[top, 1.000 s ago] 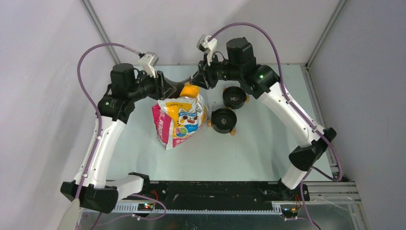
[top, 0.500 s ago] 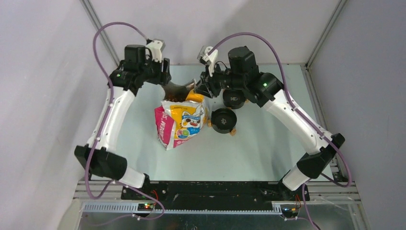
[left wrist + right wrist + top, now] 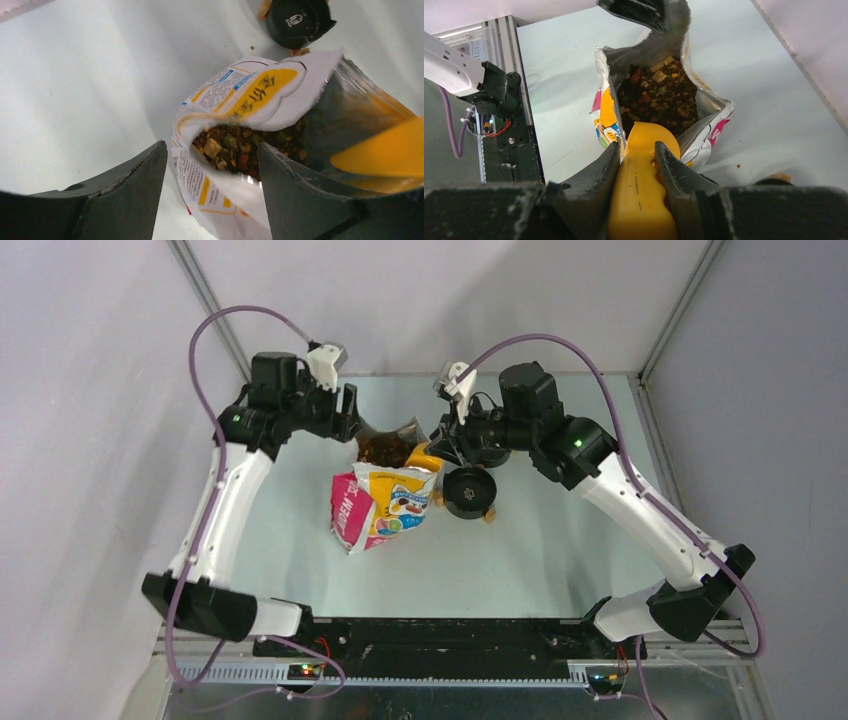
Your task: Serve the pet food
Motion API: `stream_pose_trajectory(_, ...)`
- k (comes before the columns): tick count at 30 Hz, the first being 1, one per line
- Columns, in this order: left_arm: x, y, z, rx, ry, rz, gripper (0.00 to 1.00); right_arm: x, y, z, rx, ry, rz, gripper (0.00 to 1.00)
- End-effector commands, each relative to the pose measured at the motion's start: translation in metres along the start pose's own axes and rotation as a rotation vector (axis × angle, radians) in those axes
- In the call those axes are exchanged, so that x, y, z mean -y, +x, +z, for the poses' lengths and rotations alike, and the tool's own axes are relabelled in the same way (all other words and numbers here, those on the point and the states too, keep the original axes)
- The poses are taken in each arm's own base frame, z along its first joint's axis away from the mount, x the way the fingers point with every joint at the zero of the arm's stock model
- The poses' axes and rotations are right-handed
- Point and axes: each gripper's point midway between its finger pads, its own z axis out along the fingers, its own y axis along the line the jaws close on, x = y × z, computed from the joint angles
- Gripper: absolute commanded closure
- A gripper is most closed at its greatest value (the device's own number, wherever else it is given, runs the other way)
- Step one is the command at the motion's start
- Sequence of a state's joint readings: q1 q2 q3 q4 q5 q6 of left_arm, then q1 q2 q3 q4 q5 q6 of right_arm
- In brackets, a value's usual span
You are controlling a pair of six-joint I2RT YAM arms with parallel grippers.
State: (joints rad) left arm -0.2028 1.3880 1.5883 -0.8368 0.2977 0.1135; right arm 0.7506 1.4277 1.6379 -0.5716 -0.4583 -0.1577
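The pet food [image 3: 384, 448] is a pile of brown and tan kibble inside an open cartoon-cat bag [image 3: 388, 508] standing mid-table. The kibble [image 3: 658, 95] shows clearly through the bag's mouth in the right wrist view. My left gripper [image 3: 210, 150] is open, with the near rim of the bag [image 3: 240, 95] loose between its fingers and kibble [image 3: 235, 147] just beyond. From the top view it [image 3: 350, 418] hangs at the bag's back left. My right gripper [image 3: 636, 147] is shut on the handle of a yellow scoop [image 3: 644, 190], whose bowl sits at the bag's mouth.
A black bowl [image 3: 468, 490] on small tan feet stands right of the bag, also seen in the left wrist view [image 3: 299, 20]. The right arm covers the table behind it. A few stray crumbs lie on the pale table [image 3: 560, 540]. Walls enclose the back and sides.
My left gripper has opened and let go of the bag's rim, and the left arm has lowered a little. The right arm has shifted rightward with the scoop at the bag's mouth.
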Motion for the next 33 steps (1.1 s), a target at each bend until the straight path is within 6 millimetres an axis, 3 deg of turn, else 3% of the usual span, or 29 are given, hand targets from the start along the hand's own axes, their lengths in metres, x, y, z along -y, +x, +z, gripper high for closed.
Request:
stream_pose_trajectory(1, 0.02, -0.022, -0.031, 0.129, 0.022, 0.116, 0.26, -0.002, 0.02, -0.016, -0.051, 0.024, 0.053, 1.0)
stream_pose_trajectory(6, 0.009, 0.005, -0.011, -0.034, -0.021, 0.066, 0.29, -0.002, 0.03, -0.023, -0.059, 0.038, 0.068, 1.0)
stream_pose_trajectory(13, 0.006, 0.019, 0.009, -0.124, -0.077, 0.061, 0.33, -0.002, 0.03, -0.026, -0.052, 0.049, 0.071, 1.0)
stream_pose_trajectory(15, 0.003, 0.02, 0.01, -0.141, -0.101, 0.07, 0.37, 0.001, 0.029, -0.025, -0.055, 0.052, 0.076, 1.0)
stream_pose_trajectory(17, 0.006, 0.021, 0.009, -0.149, -0.084, 0.07, 0.47, 0.002, 0.028, -0.022, -0.068, 0.046, 0.087, 1.0)
stream_pose_trajectory(21, 0.036, 0.022, 0.006, -0.129, 0.077, 0.065, 0.69, 0.017, 0.027, -0.007, -0.107, 0.085, 0.135, 1.0)
stream_pose_trajectory(26, 0.057, 0.028, 0.007, -0.121, 0.178, -0.006, 0.98, 0.037, 0.012, 0.022, -0.079, 0.116, 0.107, 1.0)
stream_pose_trajectory(33, 0.08, 0.017, 0.004, -0.08, 0.288, -0.091, 1.0, 0.066, 0.007, 0.061, -0.052, 0.208, 0.138, 1.0)
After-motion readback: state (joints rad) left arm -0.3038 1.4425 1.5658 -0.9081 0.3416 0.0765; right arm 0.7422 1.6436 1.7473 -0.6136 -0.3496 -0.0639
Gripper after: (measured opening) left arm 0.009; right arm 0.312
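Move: The pet food bag's nearest rim lies about 3 cm back from the open left fingers, 4 cm right and 5 cm below. The bag's mouth centre is some 10 cm left of the scoop-holding right hand, level with it in reach and 10 cm lower. About 25 cm below the right hand, the paw bowl sits 8 cm right and 9 cm back, the fish bowl 13 cm right and 2 cm farther out. Left fingers shift about 5 cm right and down, pinching the rim; the right lowers its scoop forward inside. ##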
